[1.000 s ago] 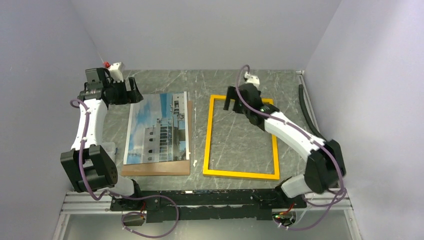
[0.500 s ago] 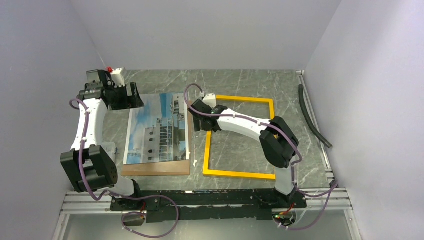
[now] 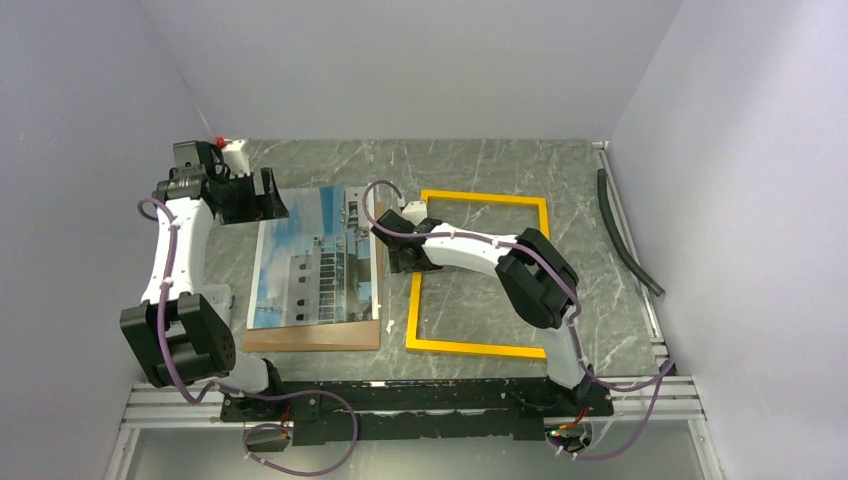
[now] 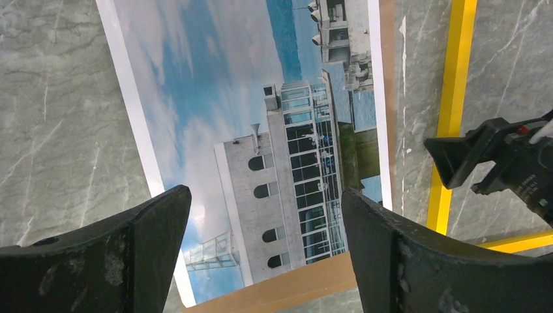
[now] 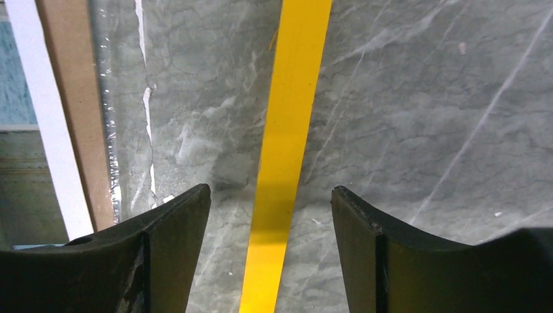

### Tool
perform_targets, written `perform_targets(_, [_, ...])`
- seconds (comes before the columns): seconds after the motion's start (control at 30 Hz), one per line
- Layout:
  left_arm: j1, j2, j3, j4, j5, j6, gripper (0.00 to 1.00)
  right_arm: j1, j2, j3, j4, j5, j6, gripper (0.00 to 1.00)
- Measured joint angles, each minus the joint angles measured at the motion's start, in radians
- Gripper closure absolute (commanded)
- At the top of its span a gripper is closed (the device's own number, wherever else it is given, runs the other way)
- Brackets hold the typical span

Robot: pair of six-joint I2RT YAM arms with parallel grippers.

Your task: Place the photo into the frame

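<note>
The photo (image 3: 315, 255) of a white building against blue sky lies flat on the left of the table, also in the left wrist view (image 4: 215, 98). To its right lies the yellow frame (image 3: 485, 198), flat on the table. My left gripper (image 3: 268, 205) hovers open over the photo's far left corner, and nothing is between its fingers (image 4: 266, 192). My right gripper (image 3: 404, 258) is low over the frame's left rail (image 5: 293, 98). Its jaws stand open astride that rail (image 5: 270, 190), with a gap on each side.
A brown backing board (image 3: 310, 338) lies under the photo and sticks out at its near and right edges (image 5: 75, 130). A small white scrap (image 3: 389, 325) sits between board and frame. A black hose (image 3: 625, 235) runs along the right wall.
My right arm has swung left from the frame's far rail to its left rail, and its jaws have narrowed a little. The left arm has hardly moved.
</note>
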Motion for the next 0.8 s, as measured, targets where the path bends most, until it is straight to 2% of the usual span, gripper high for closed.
perform_targets(0.3, [0.000, -0.018, 0.003, -0.005, 0.000, -0.003, 0.11, 0.000, 0.021, -0.020, 0.040, -0.034, 0.016, 0.53])
perform_targets(0.37, [0.000, -0.023, 0.003, -0.003, 0.001, -0.005, 0.11, 0.000, 0.021, -0.026, 0.057, -0.048, 0.023, 0.61])
perform_targets(0.43, [0.000, -0.031, 0.003, -0.002, 0.001, -0.007, 0.11, -0.001, 0.021, -0.027, 0.070, -0.065, 0.030, 0.76])
perform_targets(0.5, [0.000, -0.042, 0.003, 0.002, 0.001, -0.008, 0.11, -0.001, 0.021, -0.025, 0.072, -0.074, 0.035, 0.85])
perform_targets(0.63, [0.000, -0.064, 0.003, 0.004, 0.003, -0.008, 0.10, -0.001, 0.021, -0.009, 0.055, -0.096, 0.046, 0.93])
perform_targets(0.8, [0.000, -0.073, -0.006, 0.011, 0.013, -0.008, 0.10, 0.000, 0.003, 0.035, 0.014, -0.126, 0.047, 0.97])
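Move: The right hand is already astride the frame's left bar, near the bar's mid-length: the bar lies straight below, some 2 cm down, between the open fingers. The photo's middle is about 22 cm to the left and 2 cm farther out, 3 cm below; the frame's near bar is roughly 19 cm back and 13 cm to the right. From the left hand the frame's left bar lies about 33 cm to the right, 3 cm back and 19 cm down. The right fingers close and pinch the frame's left bar from both sides, the hand first sinking about 1.5 cm over the bar and then drifting left. With the bar gripped, the hand rises some 2 cm and carries on left towards the photo, about 3 cm in all, rolling slightly so its left side lifts. The empty left hand, still open, rises about 2 cm. ##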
